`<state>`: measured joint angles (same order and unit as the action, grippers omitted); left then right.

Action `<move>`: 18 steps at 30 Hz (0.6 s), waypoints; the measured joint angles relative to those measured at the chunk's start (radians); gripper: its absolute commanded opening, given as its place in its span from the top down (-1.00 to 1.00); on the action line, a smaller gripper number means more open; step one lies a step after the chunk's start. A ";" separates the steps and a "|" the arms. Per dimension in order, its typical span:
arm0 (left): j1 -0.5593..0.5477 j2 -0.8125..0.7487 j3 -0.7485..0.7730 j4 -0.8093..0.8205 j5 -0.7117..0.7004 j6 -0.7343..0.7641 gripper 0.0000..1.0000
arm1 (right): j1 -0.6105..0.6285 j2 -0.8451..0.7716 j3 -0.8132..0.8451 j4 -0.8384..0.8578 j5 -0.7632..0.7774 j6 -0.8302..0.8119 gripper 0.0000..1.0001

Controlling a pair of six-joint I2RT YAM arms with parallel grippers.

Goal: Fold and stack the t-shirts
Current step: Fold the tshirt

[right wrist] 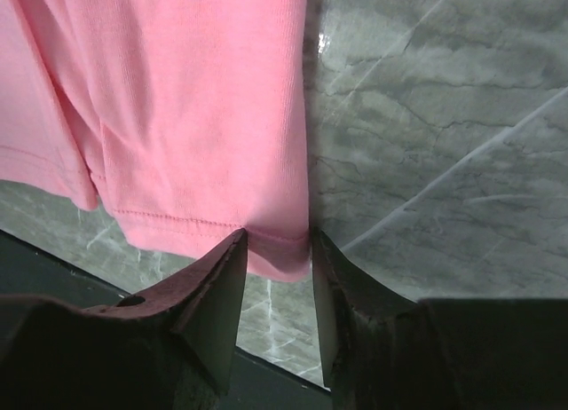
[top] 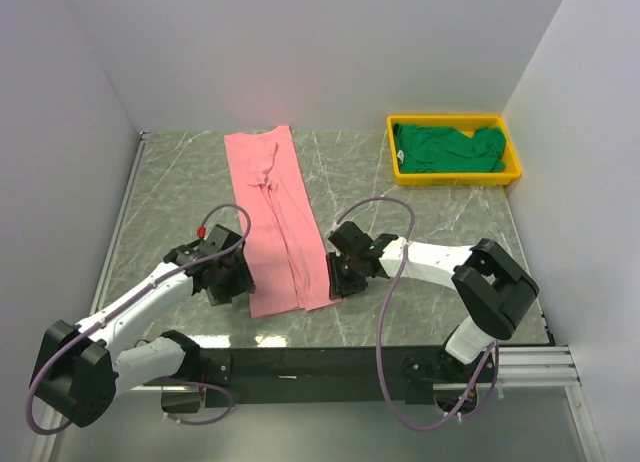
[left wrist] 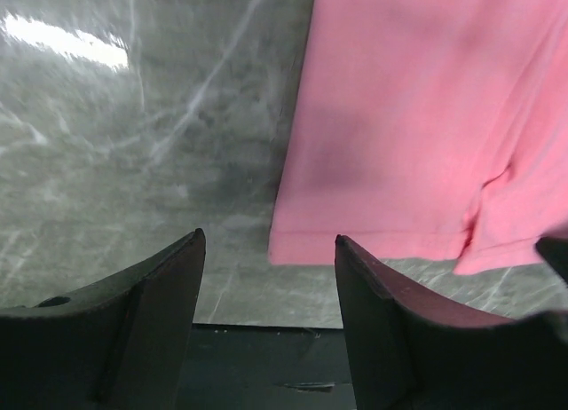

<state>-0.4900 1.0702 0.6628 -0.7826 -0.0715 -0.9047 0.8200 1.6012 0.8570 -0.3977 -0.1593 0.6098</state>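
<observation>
The pink t-shirt (top: 275,222) lies on the table folded into a long narrow strip that runs from the back toward the near edge. My left gripper (top: 235,282) sits low beside its near left corner, open (left wrist: 270,236), with the pink hem (left wrist: 373,241) just ahead of the fingertips and no cloth between them. At the near right corner, my right gripper (top: 338,277) has its jaws partly open (right wrist: 279,234). They straddle the hem corner (right wrist: 275,250), which touches both tips. The dark green t-shirt (top: 445,149) lies crumpled in the tray.
A yellow plastic tray (top: 455,177) stands at the back right against the white wall. White walls enclose the marble table (top: 180,192) on three sides. The table's dark front edge (left wrist: 266,366) runs just below both grippers.
</observation>
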 measured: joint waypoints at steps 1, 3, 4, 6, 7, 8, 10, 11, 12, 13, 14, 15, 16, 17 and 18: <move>-0.009 0.000 -0.013 0.002 0.007 -0.008 -0.30 | 0.000 0.000 0.000 0.000 -0.003 0.000 0.17; -0.025 0.003 -0.034 0.005 0.022 -0.024 -0.30 | 0.000 0.002 -0.001 -0.002 -0.009 0.000 0.19; -0.032 0.007 -0.040 0.006 0.027 -0.031 -0.26 | 0.000 0.002 -0.001 -0.002 -0.012 0.000 0.23; -0.048 0.018 -0.045 0.008 0.035 -0.041 -0.23 | 0.000 0.005 -0.001 -0.003 -0.021 -0.001 0.31; -0.058 0.022 -0.047 0.012 0.038 -0.046 -0.20 | 0.000 0.005 -0.001 -0.003 -0.025 -0.001 0.35; -0.064 0.025 -0.048 0.014 0.041 -0.051 -0.18 | 0.000 0.006 -0.003 -0.003 -0.029 -0.001 0.40; -0.074 0.027 -0.051 0.015 0.046 -0.060 -0.11 | 0.000 0.007 -0.007 -0.002 -0.039 -0.003 0.60; -0.078 0.027 -0.053 0.015 0.048 -0.062 -0.09 | 0.000 0.008 -0.008 -0.003 -0.042 -0.002 0.67; -0.080 0.028 -0.054 0.014 0.049 -0.064 -0.06 | 0.000 0.010 -0.009 -0.005 -0.046 -0.004 0.83; -0.085 0.031 -0.054 0.015 0.049 -0.068 0.04 | 0.000 0.012 -0.009 -0.005 -0.049 -0.006 0.89; -0.089 0.036 -0.054 0.016 0.049 -0.073 0.07 | 0.000 0.014 -0.009 -0.005 -0.052 -0.006 0.94; -0.094 0.042 -0.054 0.016 0.049 -0.079 0.10 | 0.000 0.015 -0.009 -0.005 -0.054 -0.006 1.00; -0.098 0.048 -0.054 0.016 0.050 -0.080 0.15 | 0.000 0.015 -0.009 -0.004 -0.056 -0.006 1.00; -0.102 0.056 -0.054 0.016 0.050 -0.085 0.19 | 0.000 0.016 -0.009 -0.004 -0.058 -0.006 1.00; -0.106 0.066 -0.055 0.018 0.049 -0.086 0.21 | 0.000 0.017 -0.009 -0.004 -0.060 -0.006 1.00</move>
<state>-0.5964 1.1362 0.6083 -0.7650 -0.0223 -0.9909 0.8204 1.6180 0.8482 -0.4015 -0.2195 0.6037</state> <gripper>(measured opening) 0.421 0.014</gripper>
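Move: The folded t-shirt's left hem corner lies about 4 cm back, 3 cm to the right and 5 cm below the left hand; the table's front edge is some 10 cm back from that hand. The right hem corner is already between the right hand's fingertips, about 1 cm back and 1 cm down. The hem split stands roughly 8 cm left of the right hand and 2 cm back. Drawing back some 3 cm while sinking nearly as far and easing 2 cm right, the left hand comes down towards the left hem corner, its fingers tipping about 5 degrees nearer vertical and narrowing by about a third without shutting. The right hand slides back about 1 cm and shuts its fingers fully, pinching the t-shirt's right hem corner. ##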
